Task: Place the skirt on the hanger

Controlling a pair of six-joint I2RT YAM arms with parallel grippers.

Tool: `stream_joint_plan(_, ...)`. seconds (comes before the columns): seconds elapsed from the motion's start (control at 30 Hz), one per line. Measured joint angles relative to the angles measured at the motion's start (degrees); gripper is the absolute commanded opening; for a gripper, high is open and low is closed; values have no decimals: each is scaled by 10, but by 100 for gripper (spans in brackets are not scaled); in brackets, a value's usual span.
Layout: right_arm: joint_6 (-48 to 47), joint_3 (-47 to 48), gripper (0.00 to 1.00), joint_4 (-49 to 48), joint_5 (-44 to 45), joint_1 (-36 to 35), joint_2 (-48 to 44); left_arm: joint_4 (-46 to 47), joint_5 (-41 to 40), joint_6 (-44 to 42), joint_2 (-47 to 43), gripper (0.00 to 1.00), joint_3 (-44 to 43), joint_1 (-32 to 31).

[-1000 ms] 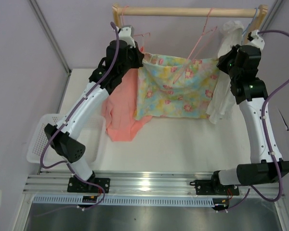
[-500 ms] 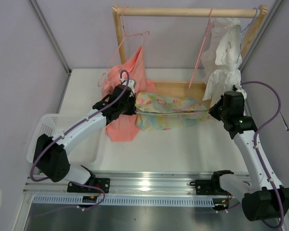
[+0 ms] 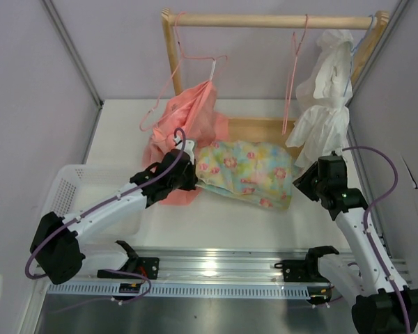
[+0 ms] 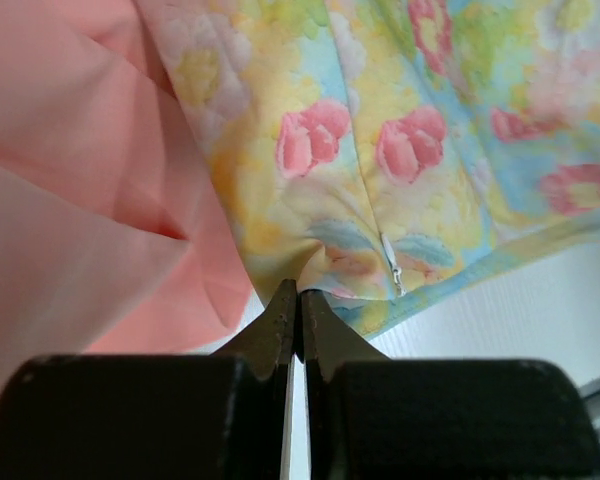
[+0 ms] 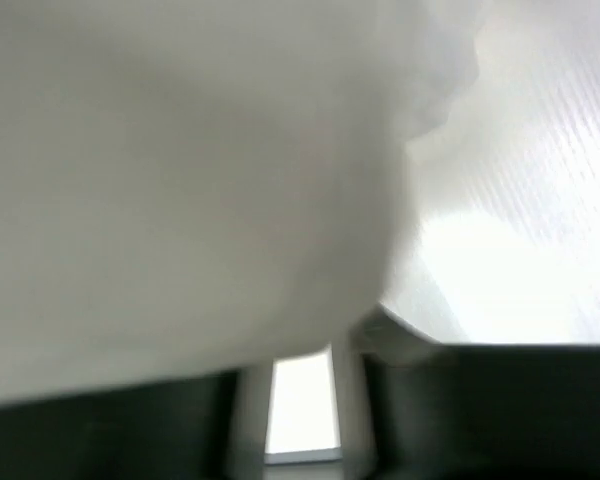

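The floral skirt (image 3: 245,170) lies spread on the white table, partly over the salmon garment's hem. My left gripper (image 3: 195,178) is at its left edge. In the left wrist view the jaws (image 4: 298,292) are shut on a puckered fold of the skirt (image 4: 420,150) near its zip. My right gripper (image 3: 301,182) sits just off the skirt's right edge. Its fingers (image 5: 300,400) stand apart, with bright table showing between them and blurred pale cloth hiding the tips. The thin pale-pink hanger (image 3: 291,83) hangs bare from the rod.
A wooden rack (image 3: 171,56) spans the back, with its base board (image 3: 261,126) on the table. A salmon garment (image 3: 184,122) hangs on a pink hanger at the left and a white ruffled garment (image 3: 325,97) at the right. A white basket (image 3: 83,191) sits front left.
Both arms dropped from the rail to the table, and the skirt that was stretched between them now lies flat. The right jaws have parted and let go of its right edge.
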State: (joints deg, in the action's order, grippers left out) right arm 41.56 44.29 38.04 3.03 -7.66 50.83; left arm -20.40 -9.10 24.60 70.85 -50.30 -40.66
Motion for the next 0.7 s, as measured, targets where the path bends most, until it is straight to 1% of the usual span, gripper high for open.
stream_joint_plan(0.03, 6, -4, 47, 6, 0, 0, -14, 3, -2, 4, -4, 9, 6, -10)
stream_joint_plan(0.07, 8, -4, 53, 11, 1, 0, -26, 6, -4, 9, -5, 14, 10, -20)
stream_joint_plan(0.23, 15, -4, 56, 15, 1, -2, -74, 16, -20, 26, -16, 33, 28, -58)
stream_joint_plan(0.27, 15, -4, 56, 15, 2, -2, -78, 14, -24, 30, -24, 41, 35, -64)
stream_joint_plan(0.3, 15, -4, 56, 15, 2, -2, -80, 9, -27, 36, -34, 43, 39, -68)
stream_joint_plan(0.37, 15, -4, 56, 15, 4, -2, -79, -9, -28, 44, -56, 46, 43, -80)
stream_joint_plan(0.53, 13, -4, 56, 14, 9, -4, -68, -86, -46, 61, -103, 48, 44, -90)
stream_joint_plan(0.7, 10, 3, 56, 10, 10, -5, -62, -130, -53, 59, -137, 51, 36, -91)
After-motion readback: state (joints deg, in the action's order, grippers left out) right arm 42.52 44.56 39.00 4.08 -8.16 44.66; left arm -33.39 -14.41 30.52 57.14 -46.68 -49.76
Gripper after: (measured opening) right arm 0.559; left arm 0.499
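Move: The skirt lies in a loose fold on the table, its middle about 15 cm to the right of the left hand, 3 cm farther out and 3 cm lower; the pink garment hangs roughly 12 cm ahead, 3 cm left and 8 cm up. From the right hand the skirt's middle is about 16 cm left, 3 cm ahead, 4 cm down. The empty pink hanger is some 20 cm ahead, 6 left, 25 up, the white dress 15 ahead, 5 right, 15 up. The skirt's near-left corner comes free as the left fingers part from nearly shut to about half open and that hand draws back about 7 cm, veering slightly right, then left. Beside the skirt's right edge, the already parted right fingers spread wider as the hand lifts about 2.5 cm and eases back slightly, tips tilting up some 5 degrees. ##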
